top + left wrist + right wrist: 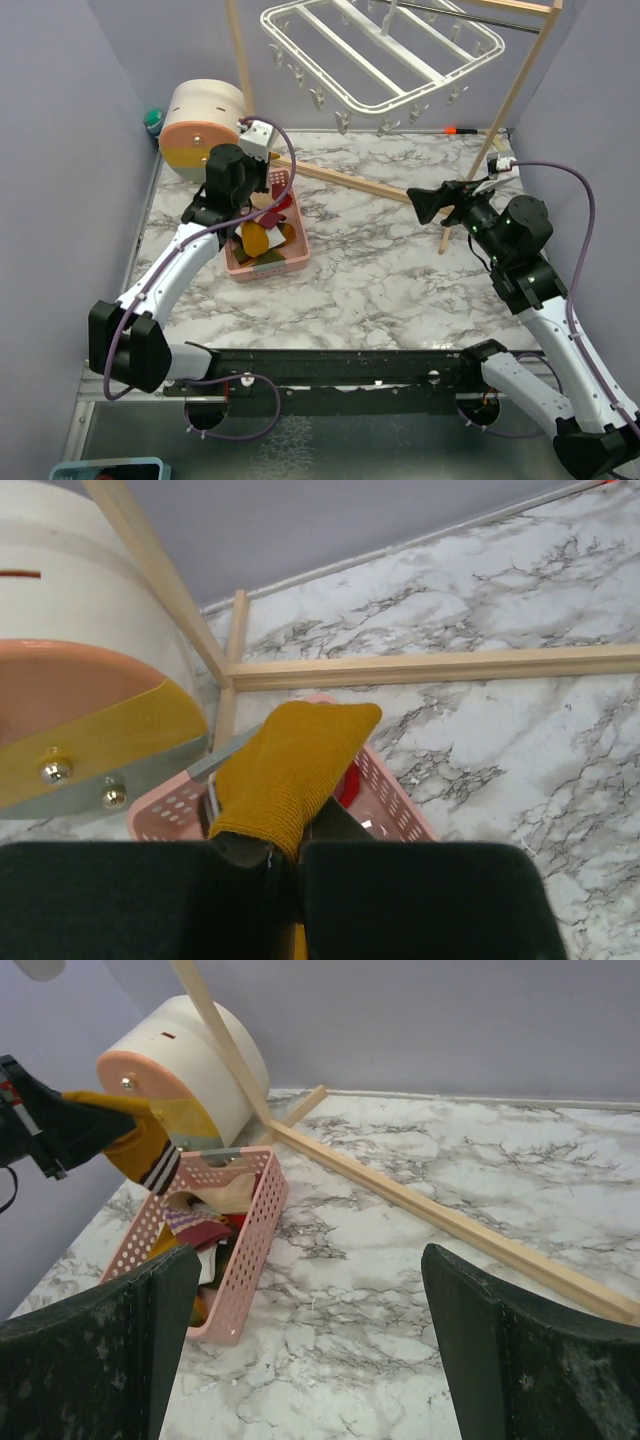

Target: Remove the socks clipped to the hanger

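Observation:
The white hanger [380, 50] hangs at the back from the wooden rack, and I see no socks on its clips. My left gripper [285, 855] is shut on a mustard yellow sock [290, 765], held over a pink basket [400, 810]. From above, that left gripper [248, 212] and sock [256, 238] are above the basket [290, 262]. The right wrist view shows the held sock [140, 1145] with a striped cuff dangling. Several other socks [195, 1225] lie in the basket [255, 1230]. My right gripper [425, 203] stands open and empty to the right, over bare marble [310, 1340].
A cream and orange drum-shaped object [200, 125] lies at the back left, close to the basket. The light wooden rack's floor bar [350, 180] runs diagonally across the table, with its upright poles [240, 60] behind. Purple walls close in on both sides.

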Controlling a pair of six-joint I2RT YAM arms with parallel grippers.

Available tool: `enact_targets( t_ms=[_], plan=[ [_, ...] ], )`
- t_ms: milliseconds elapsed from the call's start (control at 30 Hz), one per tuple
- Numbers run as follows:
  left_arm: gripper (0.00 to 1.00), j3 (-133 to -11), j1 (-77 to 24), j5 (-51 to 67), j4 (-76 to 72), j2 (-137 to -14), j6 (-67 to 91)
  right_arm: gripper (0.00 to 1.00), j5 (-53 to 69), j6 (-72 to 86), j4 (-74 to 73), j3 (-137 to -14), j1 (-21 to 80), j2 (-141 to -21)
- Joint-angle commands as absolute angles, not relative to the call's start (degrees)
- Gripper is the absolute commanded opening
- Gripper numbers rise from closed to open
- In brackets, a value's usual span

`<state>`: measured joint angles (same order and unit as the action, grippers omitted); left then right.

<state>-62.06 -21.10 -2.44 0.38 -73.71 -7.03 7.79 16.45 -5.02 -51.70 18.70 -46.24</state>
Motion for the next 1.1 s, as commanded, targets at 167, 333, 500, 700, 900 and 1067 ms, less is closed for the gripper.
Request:
enact_targets(
  t_ms=[167, 333, 500, 700, 900, 1067],
  plan=[
    [0.05, -57.8, -16.1, 5.9, 1.8, -81.5, 5.4, 0.99, 7.5, 16.4, -9.3, -52.8, 18.9, -42.1],
    [0.15, -59.1, -15.8, 7.8, 9.2, -83.1, 9.9, 0.99, 7.2, 16.3, -9.8, -52.6, 18.9, -41.5],
    [0.78, -55.4, -15.8, 9.6, 11.3, -76.9, 13.3, 0.99, 8.0, 16.8, -9.0, -52.3, 18.9, -41.7],
    [0.94, -53.1, -15.8, 12.8, 14.5, -58.1, 11.2, 1.0, 8.0, 16.3, -9.2, -52.4, 18.8, -42.4],
    [0.99, -49.7, -15.9, 11.4, 12.5, -35.6, 4.4, 1.0, 11.7, 18.6, -10.1, -53.3, 18.9, -48.3],
    [0.99, -42.9, -15.8, 5.3, 13.7, -27.4, 2.0, 1.0, 15.2, 20.0, -21.1, -62.6, 18.9, -62.3]
  ],
)
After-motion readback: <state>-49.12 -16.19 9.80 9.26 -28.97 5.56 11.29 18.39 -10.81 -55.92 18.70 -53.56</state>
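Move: My left hand still holds the mustard sock. The basket it is meant for lies roughly 23 cm beneath it, its middle about 3 cm ahead and 2 cm to the left. The drawer chest stands some 20 cm farther out than this hand and 18 cm to its left; the wooden bar's middle lies 15 cm ahead, 19 cm right. From my idle right hand, the basket is about 13 cm ahead, 34 cm left and well below. I sink my left hand about 12 cm into the basket's space, tipping the fingers down some 25 degrees, and open them wide at the bottom to let go of the mustard sock. Then I pull back empty roughly 18 cm towards my base, rising about 23 cm from the low point and tilting the fingers up again. My right hand eases slightly back, then starts forward and down, still open. ##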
